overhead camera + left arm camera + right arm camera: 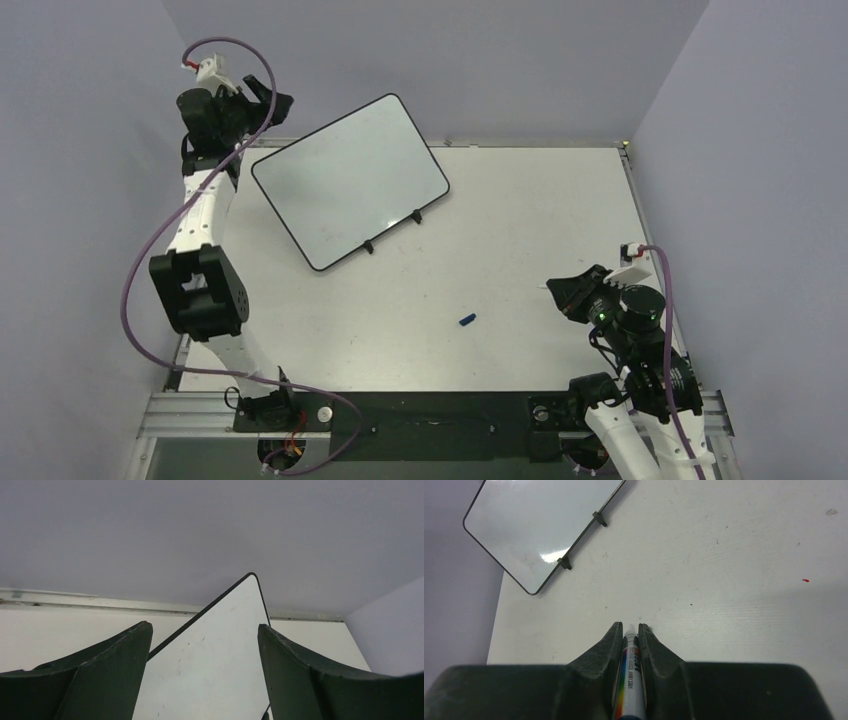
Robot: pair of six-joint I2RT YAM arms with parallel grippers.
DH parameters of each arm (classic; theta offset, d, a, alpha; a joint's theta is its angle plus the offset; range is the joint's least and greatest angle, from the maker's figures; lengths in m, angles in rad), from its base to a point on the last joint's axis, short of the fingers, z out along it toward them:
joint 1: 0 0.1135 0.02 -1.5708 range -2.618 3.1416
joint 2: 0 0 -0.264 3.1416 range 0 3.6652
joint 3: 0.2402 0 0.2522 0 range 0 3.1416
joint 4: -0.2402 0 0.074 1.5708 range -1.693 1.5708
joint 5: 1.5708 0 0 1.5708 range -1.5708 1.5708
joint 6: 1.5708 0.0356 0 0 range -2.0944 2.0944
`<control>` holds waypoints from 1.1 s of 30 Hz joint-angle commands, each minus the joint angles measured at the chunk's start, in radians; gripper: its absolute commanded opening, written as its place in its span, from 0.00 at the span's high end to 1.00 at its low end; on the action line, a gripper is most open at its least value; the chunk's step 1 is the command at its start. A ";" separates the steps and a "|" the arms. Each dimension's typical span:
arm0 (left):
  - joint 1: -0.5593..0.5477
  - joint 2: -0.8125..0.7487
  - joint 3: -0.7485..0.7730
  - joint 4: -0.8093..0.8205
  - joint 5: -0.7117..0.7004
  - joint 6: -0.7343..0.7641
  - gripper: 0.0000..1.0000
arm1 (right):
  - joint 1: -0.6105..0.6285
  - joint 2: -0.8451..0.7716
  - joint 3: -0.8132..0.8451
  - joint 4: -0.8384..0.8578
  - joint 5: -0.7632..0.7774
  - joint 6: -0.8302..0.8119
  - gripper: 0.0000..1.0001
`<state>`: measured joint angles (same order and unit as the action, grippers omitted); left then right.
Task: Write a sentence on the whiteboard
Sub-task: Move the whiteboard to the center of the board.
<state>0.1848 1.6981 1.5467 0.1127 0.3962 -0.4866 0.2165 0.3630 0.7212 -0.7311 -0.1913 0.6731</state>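
Note:
The whiteboard [350, 180] lies tilted at the back left of the table, its glossy face bare white with only faint specks; no sentence is in view on it. My left gripper [268, 105] hangs open just beyond the board's far left edge. In the left wrist view the board [215, 655] shows between the wide-spread fingers [115, 665], which hold nothing. My right gripper [556, 288] is well above the right side of the table, shut on a white marker [630, 665] with a rainbow stripe. The board [539, 525] lies far ahead of it to the left.
A small blue cap [466, 320] lies on the table between the board and my right gripper. The board's two black feet [368, 246] face the table's middle. Grey walls close in on the left, back and right. A red speck [805, 580] marks the table.

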 commanded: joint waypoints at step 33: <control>-0.058 0.793 0.904 -0.612 0.561 0.254 0.55 | -0.002 0.010 -0.050 0.034 -0.008 -0.061 1.00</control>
<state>0.1410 2.5046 2.4355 -0.4755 0.8879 -0.2848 0.2165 0.3637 0.6693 -0.7311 -0.1993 0.6304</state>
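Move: The whiteboard's middle lies about 14 cm to the right of the open left hand, some 3 cm back and 26 cm below it. The middle of its raised far edge is roughly 9 cm ahead, 8 cm right and 18 cm down. Two black clips on the near edge sit about 19 cm back and 17 cm right, and 11 cm back and 28 cm right, both some 33 cm below. From the right hand, the whiteboard is about 33 cm ahead, 38 cm left and 14 cm lower. Fingers come down astride the whiteboard's raised far edge, one beyond it and one over its face: the left hand drops about 16 cm in all, going forward and down first, then down and to the right. It turns some 30 degrees clockwise, tips its fingers downward and begins closing them late on, still leaving a gap. The right hand keeps the marker and sinks about 2 cm. ##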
